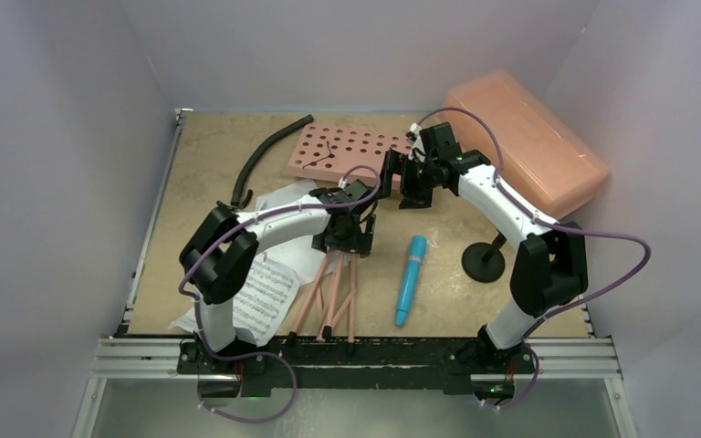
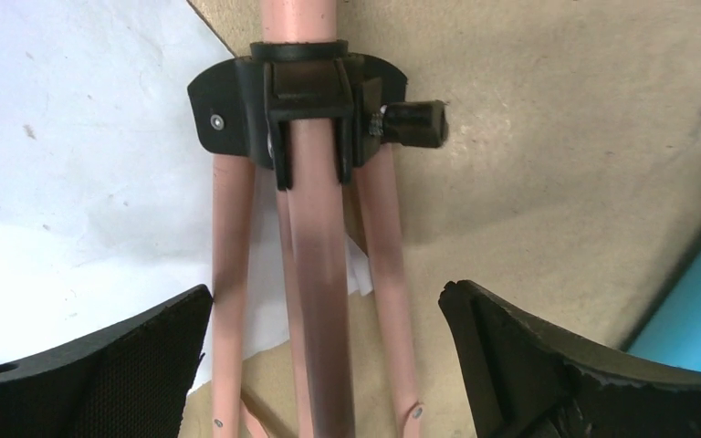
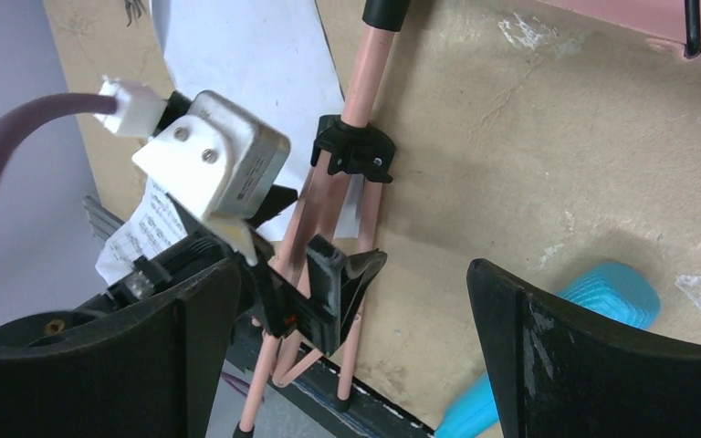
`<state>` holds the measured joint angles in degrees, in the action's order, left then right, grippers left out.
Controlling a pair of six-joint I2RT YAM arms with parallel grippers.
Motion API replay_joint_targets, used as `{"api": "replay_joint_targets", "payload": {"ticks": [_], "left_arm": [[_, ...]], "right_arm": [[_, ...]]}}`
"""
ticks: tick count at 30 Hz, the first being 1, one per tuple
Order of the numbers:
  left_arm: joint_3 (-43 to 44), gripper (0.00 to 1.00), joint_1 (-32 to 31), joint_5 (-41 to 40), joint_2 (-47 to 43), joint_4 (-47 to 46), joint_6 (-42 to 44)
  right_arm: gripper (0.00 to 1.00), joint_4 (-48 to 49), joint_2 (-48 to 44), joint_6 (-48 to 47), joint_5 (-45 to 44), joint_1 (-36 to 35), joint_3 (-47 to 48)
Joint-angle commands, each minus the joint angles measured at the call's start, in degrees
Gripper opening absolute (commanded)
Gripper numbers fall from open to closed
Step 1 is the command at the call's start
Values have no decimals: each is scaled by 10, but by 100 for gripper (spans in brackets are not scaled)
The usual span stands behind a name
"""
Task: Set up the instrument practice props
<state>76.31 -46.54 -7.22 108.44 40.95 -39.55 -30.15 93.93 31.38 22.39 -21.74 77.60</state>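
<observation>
The pink music stand lies flat on the table, its perforated desk (image 1: 342,151) at the back and its tripod legs (image 1: 333,297) pointing at the near edge. My left gripper (image 1: 345,239) hangs open over the legs (image 2: 315,301), just below the black collar (image 2: 297,100), fingers either side and apart from them. My right gripper (image 1: 403,190) is open above the stand's pole, looking down on the collar (image 3: 356,146) and the left gripper. The blue microphone (image 1: 411,278) lies right of the legs. The black round-base mic stand (image 1: 484,262) stands further right. White sheet-music pages (image 1: 269,283) lie under the left arm.
A curved black hose (image 1: 265,160) lies at the back left. A large translucent pink box (image 1: 525,141) fills the back right corner. The black rail (image 1: 402,351) runs along the near edge, where the leg tips end.
</observation>
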Motion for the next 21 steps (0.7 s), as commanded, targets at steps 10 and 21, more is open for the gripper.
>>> {"api": "replay_joint_targets", "payload": {"ticks": [10, 21], "left_arm": [[-19, 99, -3, -32, 2, -1, -16], [-52, 56, -3, -34, 6, -16, -15]], "right_arm": [[97, -11, 9, -17, -10, -2, 27], [97, -59, 28, -48, -103, 61, 103]]}}
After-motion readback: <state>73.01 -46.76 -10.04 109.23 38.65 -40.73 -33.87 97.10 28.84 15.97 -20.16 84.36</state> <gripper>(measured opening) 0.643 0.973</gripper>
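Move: The upper legs of the pink stand run between the left hand's open fingers, about 2 cm below and 2 cm back, with the black leg collar some 4 cm ahead at the same depth. The blue microphone lies about 14 cm right of this hand and 8 cm back. From the right hand the upper legs are roughly 12 cm back, 9 cm left and 16 cm down. Left hand rises slightly, then sinks 3 cm astride the legs, pinching them; right hand moves forward-right 4 cm. ##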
